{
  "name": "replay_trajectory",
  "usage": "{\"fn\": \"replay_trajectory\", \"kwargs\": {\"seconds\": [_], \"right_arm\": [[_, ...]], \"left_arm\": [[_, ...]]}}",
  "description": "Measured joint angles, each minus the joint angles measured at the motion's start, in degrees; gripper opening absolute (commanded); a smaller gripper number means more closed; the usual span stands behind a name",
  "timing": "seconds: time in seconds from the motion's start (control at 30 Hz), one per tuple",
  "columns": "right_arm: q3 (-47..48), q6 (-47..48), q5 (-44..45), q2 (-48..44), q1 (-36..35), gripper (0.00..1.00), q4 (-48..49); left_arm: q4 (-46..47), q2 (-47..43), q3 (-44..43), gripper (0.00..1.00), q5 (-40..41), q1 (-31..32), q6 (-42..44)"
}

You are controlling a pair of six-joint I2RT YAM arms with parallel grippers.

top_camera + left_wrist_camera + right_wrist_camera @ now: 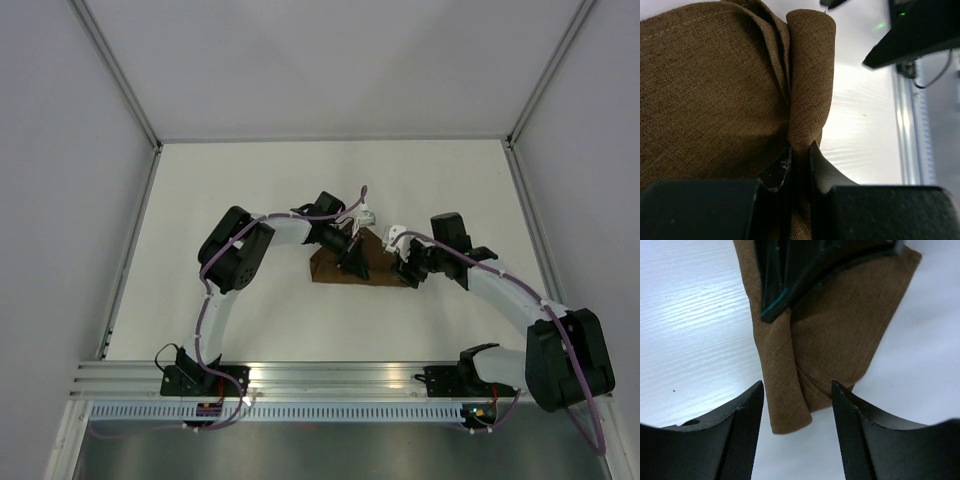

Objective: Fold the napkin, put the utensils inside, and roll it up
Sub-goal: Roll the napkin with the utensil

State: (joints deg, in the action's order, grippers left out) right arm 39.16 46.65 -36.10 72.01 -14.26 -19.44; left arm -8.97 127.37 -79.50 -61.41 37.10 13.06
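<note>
The dark brown napkin [333, 268] lies folded and partly rolled mid-table between both arms. My left gripper [354, 262] is shut on it. In the left wrist view its jaws [800, 150] pinch a raised, rolled fold of the napkin [715, 90]. My right gripper [408, 272] stands open at the cloth's right end. In the right wrist view the rolled tip of the napkin [840, 340] lies between the spread fingers [797, 387] without touching them, and the left gripper's dark finger [785, 285] presses on the cloth above. The utensils are hidden.
The napkin rests on a white table [250, 190] closed in by pale walls. An aluminium rail [340, 375] runs along the near edge by the arm bases. The table's near-edge rail [907, 135] shows in the left wrist view, with the right arm's dark body [920, 35] above it.
</note>
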Motion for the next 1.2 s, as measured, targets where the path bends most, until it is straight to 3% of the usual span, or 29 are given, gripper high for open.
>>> {"fn": "replay_trajectory", "kwargs": {"seconds": [0.2, 0.37, 0.97, 1.2], "right_arm": [[-6.95, 1.20, 7.34, -1.88, -11.02, 0.63, 7.93], [-9.44, 1.51, 11.04, -1.88, -16.22, 0.64, 11.08], [-12.02, 2.19, 14.62, -3.28, -23.56, 0.64, 11.72], [-12.04, 2.73, 15.72, -0.37, -25.73, 0.57, 12.44]], "left_arm": [[-11.06, 4.98, -4.72, 0.02, -8.55, -0.92, -0.35], [-18.29, 6.93, -5.97, 0.02, -11.61, -1.09, -0.44], [-25.40, 8.57, -7.19, 0.02, -12.46, -1.16, -0.46], [-25.77, 8.61, -7.19, 0.02, -12.48, -1.27, -0.44]]}}
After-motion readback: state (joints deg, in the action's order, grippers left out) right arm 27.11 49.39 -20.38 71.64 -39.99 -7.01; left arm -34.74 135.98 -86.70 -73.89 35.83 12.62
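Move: The left fingers already pinch the rolled edge of the napkin; bare table for drawing it back lies about 5 cm back and 3 cm to that hand's left. The roll's free right part is some 8 cm to the left hand's right and 1 cm back; from the open right hand it is about 4 cm left, 2 cm back and 6 cm below. The unrolled flap lies about 8 cm ahead and 9 cm left of the right hand, some 7 cm lower. Still pinching the rolled edge, the left hand drags it back about 5 cm and a little to its left, rolling some 30 degrees so that its top side turns forward, then holds there. The right hand follows back, left and down, about 7 cm back and 6 cm each of the others, swinging roughly 20 degrees counter-clockwise to bring its open fingers down around the roll's right part. ##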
